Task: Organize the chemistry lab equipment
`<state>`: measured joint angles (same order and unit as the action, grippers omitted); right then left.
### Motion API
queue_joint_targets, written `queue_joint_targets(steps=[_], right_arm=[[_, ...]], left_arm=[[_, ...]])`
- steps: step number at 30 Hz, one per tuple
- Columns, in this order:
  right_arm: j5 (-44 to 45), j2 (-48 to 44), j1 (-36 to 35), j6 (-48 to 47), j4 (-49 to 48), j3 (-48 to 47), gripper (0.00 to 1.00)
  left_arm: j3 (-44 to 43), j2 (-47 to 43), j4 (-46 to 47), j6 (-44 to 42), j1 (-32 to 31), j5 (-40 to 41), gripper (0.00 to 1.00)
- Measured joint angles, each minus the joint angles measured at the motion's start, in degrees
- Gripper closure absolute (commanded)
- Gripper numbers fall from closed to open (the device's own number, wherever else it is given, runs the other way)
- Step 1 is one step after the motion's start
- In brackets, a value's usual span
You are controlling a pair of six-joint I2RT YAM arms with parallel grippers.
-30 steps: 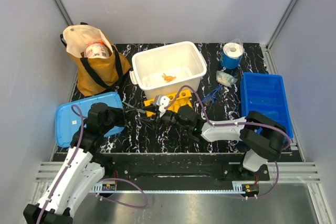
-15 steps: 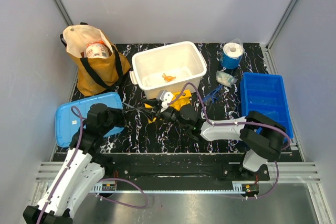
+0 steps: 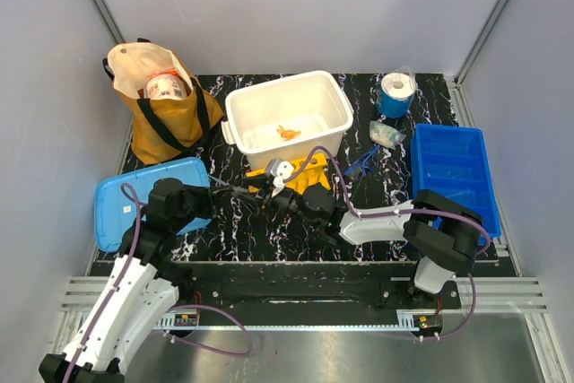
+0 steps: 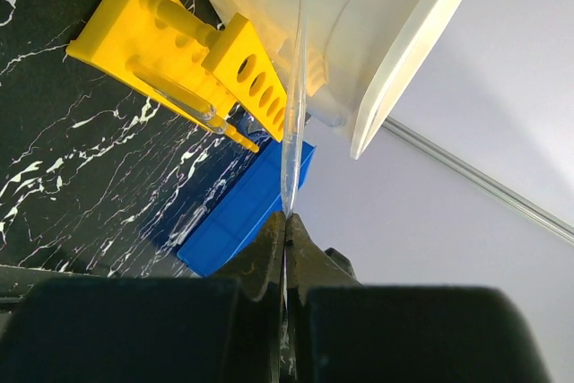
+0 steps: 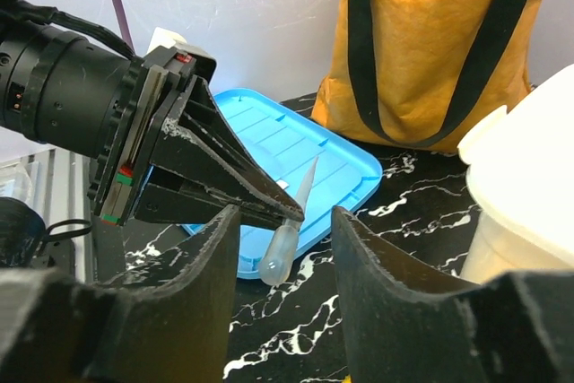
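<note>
My left gripper [image 4: 287, 221] is shut on a thin clear pipette [image 4: 294, 105] that sticks out past its tips toward the white bin [image 4: 377, 60]. In the right wrist view the pipette's bulb [image 5: 285, 241] hangs from the left gripper's fingers [image 5: 224, 181], in the gap of my open right gripper [image 5: 285, 214], touching neither finger. From above, the left gripper [image 3: 235, 193] and right gripper [image 3: 265, 198] meet tip to tip in front of a yellow tube rack [image 3: 300, 175]. A small orange piece [image 3: 287, 133] lies in the white bin [image 3: 334, 96]. Blue-framed safety glasses [image 3: 363, 163] and a clear packet [image 3: 386, 134] lie to the right.
A brown cloth bag [image 3: 166, 109] stands at the back left. A light blue lid [image 3: 148, 199] lies flat at the left. A deep blue bin [image 3: 453, 177] sits at the right edge, with a blue roll [image 3: 395, 94] behind it.
The right gripper has shifted a little left, up to the left gripper's tips, and its jaws have narrowed. The left gripper has kept its hold on the pipette.
</note>
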<state>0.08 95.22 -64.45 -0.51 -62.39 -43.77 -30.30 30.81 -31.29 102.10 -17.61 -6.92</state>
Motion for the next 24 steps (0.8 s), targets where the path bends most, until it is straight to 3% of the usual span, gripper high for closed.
queue_joint_targets(steps=[4, 10, 12, 16, 18, 20, 24], right_arm=[[0.7, 1.2, -0.6, 1.2, -0.4, 0.0, 0.63], [2.9, 2.8, -1.0, 2.8, -0.3, -0.3, 0.93], [3.9, 2.9, -1.1, 3.6, 0.6, -0.8, 1.00], [7.6, 2.1, -1.4, 5.0, 4.8, -1.9, 1.00], [10.9, 0.7, -1.3, 5.9, 9.8, -3.3, 1.00], [13.4, -1.6, -0.7, 7.1, 15.6, -5.3, 1.00], [15.4, -8.8, 3.6, 12.0, 27.4, -8.9, 1.00]], left_arm=[[0.0, -0.1, -0.1, 0.2, 0.0, 0.0, 1.00], [0.2, -0.4, -0.3, 0.4, 0.0, 0.0, 1.00], [0.4, -0.5, -0.2, 0.6, 0.0, 0.1, 0.89], [0.5, -0.5, -0.3, 0.0, 0.0, 0.2, 0.54], [0.5, -0.5, -0.2, -0.8, 0.0, 0.1, 0.43], [0.5, -0.5, -0.1, -2.4, 0.0, 0.2, 0.37], [-0.8, 1.3, -0.2, -10.1, 0.0, 0.1, 0.36]])
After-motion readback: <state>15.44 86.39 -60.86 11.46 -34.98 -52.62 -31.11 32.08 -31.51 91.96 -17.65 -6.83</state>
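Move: The pipette is still pinched between the left fingertips, its bulb towards the right hand. It lies about 3 cm to the left of the open right fingers and 1 cm lower. From the right hand the white bin's middle is some 21 cm ahead, 9 cm right and 12 cm down; the yellow rack is about 4 cm ahead, 8 cm right and 14 cm below. Right sinks 2 cm, pinches the pipette; left opens; right lifts it about 5 cm, forward-right towards the bin. ##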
